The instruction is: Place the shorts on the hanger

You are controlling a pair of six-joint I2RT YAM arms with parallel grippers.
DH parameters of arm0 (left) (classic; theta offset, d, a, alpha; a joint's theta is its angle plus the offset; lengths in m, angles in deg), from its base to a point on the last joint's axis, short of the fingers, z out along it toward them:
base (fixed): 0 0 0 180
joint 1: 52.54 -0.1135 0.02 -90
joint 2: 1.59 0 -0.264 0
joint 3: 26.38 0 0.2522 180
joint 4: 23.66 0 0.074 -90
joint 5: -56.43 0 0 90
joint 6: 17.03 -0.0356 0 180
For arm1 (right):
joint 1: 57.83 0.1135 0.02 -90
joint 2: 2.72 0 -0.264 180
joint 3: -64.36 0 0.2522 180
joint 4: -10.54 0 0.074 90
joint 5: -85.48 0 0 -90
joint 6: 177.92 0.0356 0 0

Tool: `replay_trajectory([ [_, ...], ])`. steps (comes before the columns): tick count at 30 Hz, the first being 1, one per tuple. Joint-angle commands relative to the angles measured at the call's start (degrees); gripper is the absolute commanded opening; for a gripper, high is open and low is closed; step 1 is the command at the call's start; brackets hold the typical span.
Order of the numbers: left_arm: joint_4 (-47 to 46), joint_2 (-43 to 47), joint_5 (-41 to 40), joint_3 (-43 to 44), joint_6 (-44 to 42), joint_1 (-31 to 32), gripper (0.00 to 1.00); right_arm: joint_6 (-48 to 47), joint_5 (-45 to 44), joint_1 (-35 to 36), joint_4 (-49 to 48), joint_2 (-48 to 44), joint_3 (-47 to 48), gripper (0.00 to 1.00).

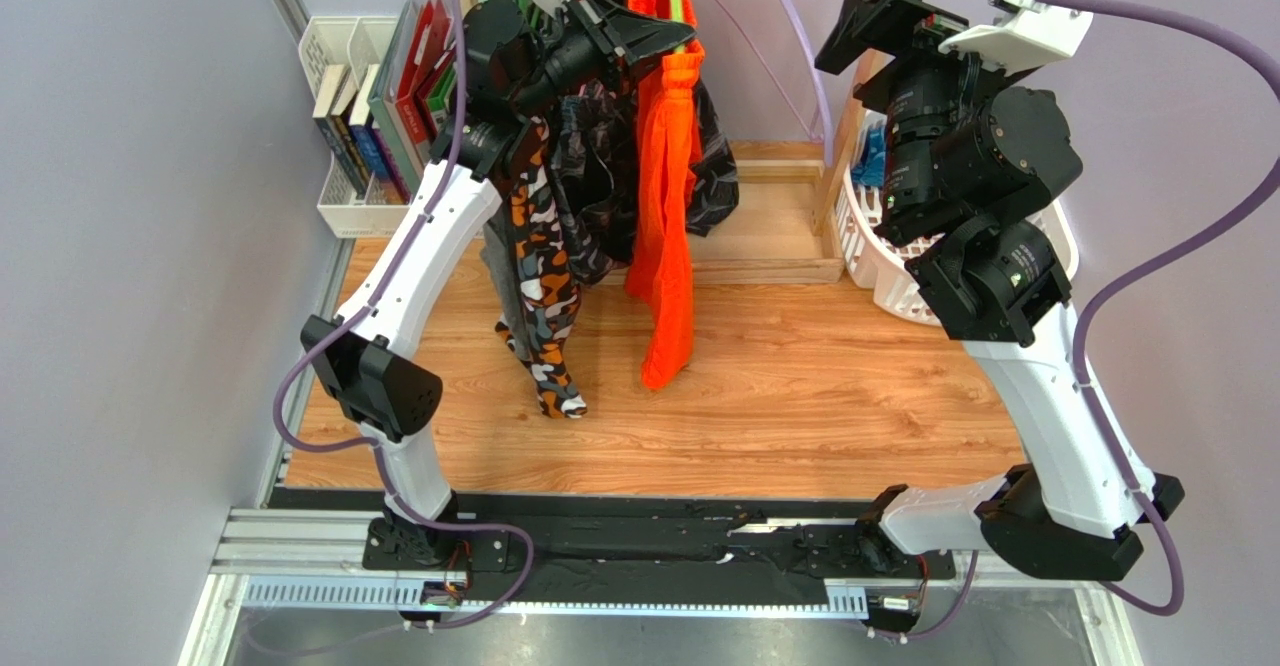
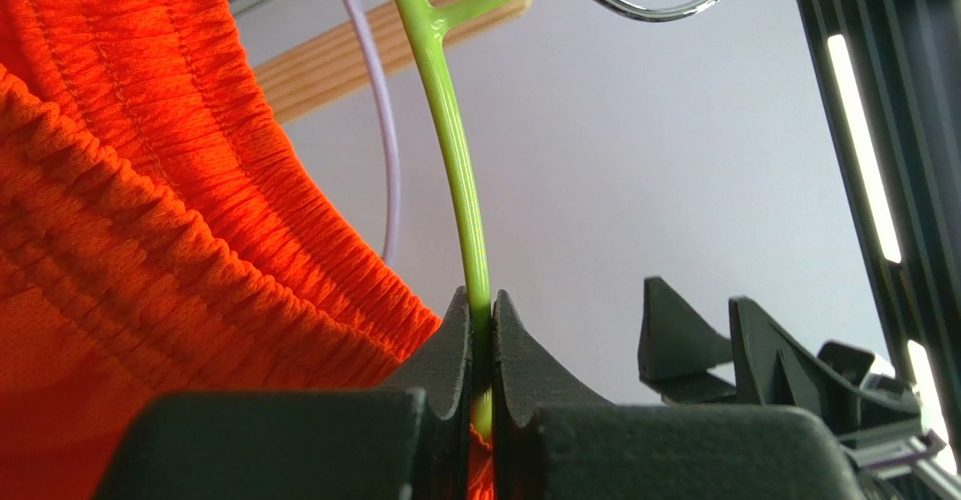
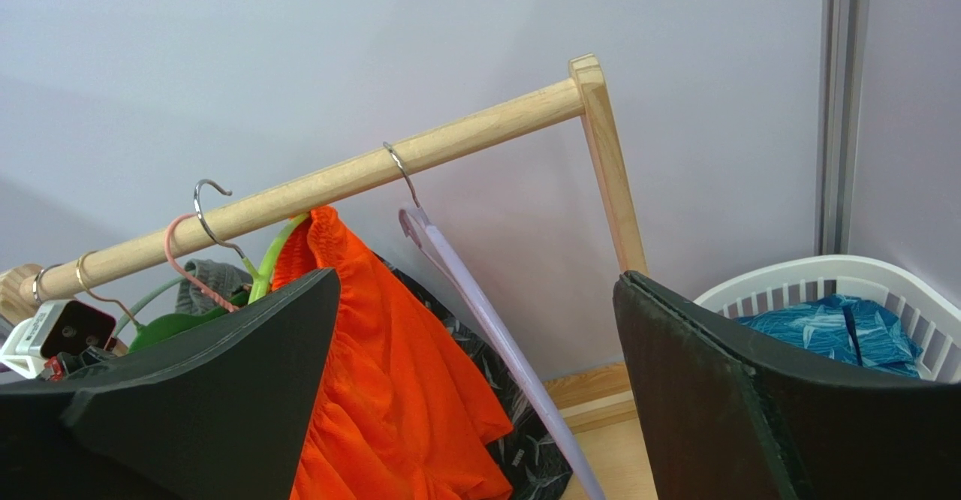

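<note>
The bright orange shorts (image 1: pixel 661 201) hang draped over the lime-green hanger (image 2: pixel 451 151), waistband at the top, legs hanging down toward the table. They fill the left of the left wrist view (image 2: pixel 147 219) and show in the right wrist view (image 3: pixel 384 376). The hanger's metal hook (image 3: pixel 209 202) sits over the wooden rail (image 3: pixel 338 179). My left gripper (image 2: pixel 479 297) is shut on the hanger's thin green arm, next to the waistband; from above it is up at the rail (image 1: pixel 661 39). My right gripper (image 3: pixel 474 280) is open and empty, right of the shorts (image 1: pixel 864 21).
A lavender hanger (image 3: pixel 485 320) hangs right of the shorts, a pink hanger (image 3: pixel 181 258) to the left. Black patterned shorts (image 1: pixel 601 201) and a camo garment (image 1: pixel 544 291) hang beside them. A white basket (image 3: pixel 790 286) with blue cloth stands right; books (image 1: pixel 376 111) back left.
</note>
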Motion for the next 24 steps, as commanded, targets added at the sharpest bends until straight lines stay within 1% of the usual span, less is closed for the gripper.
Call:
replay_trajectory([
  [1, -1.0, -0.3, -4.1, 4.1, 3.3, -2.0, 0.0, 1.1, -1.5, -0.4, -2.6, -1.1, -0.6, 0.96],
  [4, -1.0, -0.7, -4.7, 4.5, 4.5, -2.8, 0.0, 1.4, -1.4, -0.5, -2.7, -0.8, -0.9, 0.96],
  [11, -0.9, -4.2, -5.9, 8.7, 5.1, -3.8, 0.0, 0.9, -1.1, -0.7, -3.5, 0.4, -0.8, 0.96],
  [15, 1.1, -5.5, -7.0, 9.0, 6.0, -4.6, 0.01, 0.8, -0.9, -1.0, -3.8, 0.5, -1.0, 0.96],
  [16, 1.2, -5.5, -6.8, 8.9, 5.9, -4.7, 0.04, 0.7, -0.4, -1.2, -4.0, 0.5, -1.1, 0.96],
  [17, 1.1, -5.4, -6.5, 8.3, 5.7, -4.8, 0.09, 0.5, -0.2, -1.2, -4.1, 0.5, -1.1, 0.96],
  [22, -2.2, -3.3, -4.4, 6.9, 3.0, -4.9, 0.18, 0.3, 1.1, -1.3, -5.4, 0.2, -2.6, 0.96],
  [24, -1.7, -2.3, -4.2, 6.5, 1.9, -5.3, 0.32, 0.2, 1.3, -1.3, -5.3, 0.1, -2.9, 0.96],
])
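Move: The left hand pinches the near end of the green hanger with the orange shorts on it. The rail spot for its hook lies about 20 cm ahead, 2 cm left and 8 cm above. At about hand height, the lilac hanger hangs roughly 18 cm ahead and 9 cm right, the pink hanger some 16 cm ahead and 7 cm left. From the idle right hand the rail spot is about 28 cm ahead, 22 cm left, slightly higher. Still pinching the hanger's near arm, the left hand pushes forward about 6.5 cm towards the rail, easing some 2.5 cm left and as much down to bring the hook over the bar, while the wrist turns roughly 10 degrees counter-clockwise and fingertips-down. At the end of the reach the hand stops and its fingers part to about a quarter open, loosening the pinch. ##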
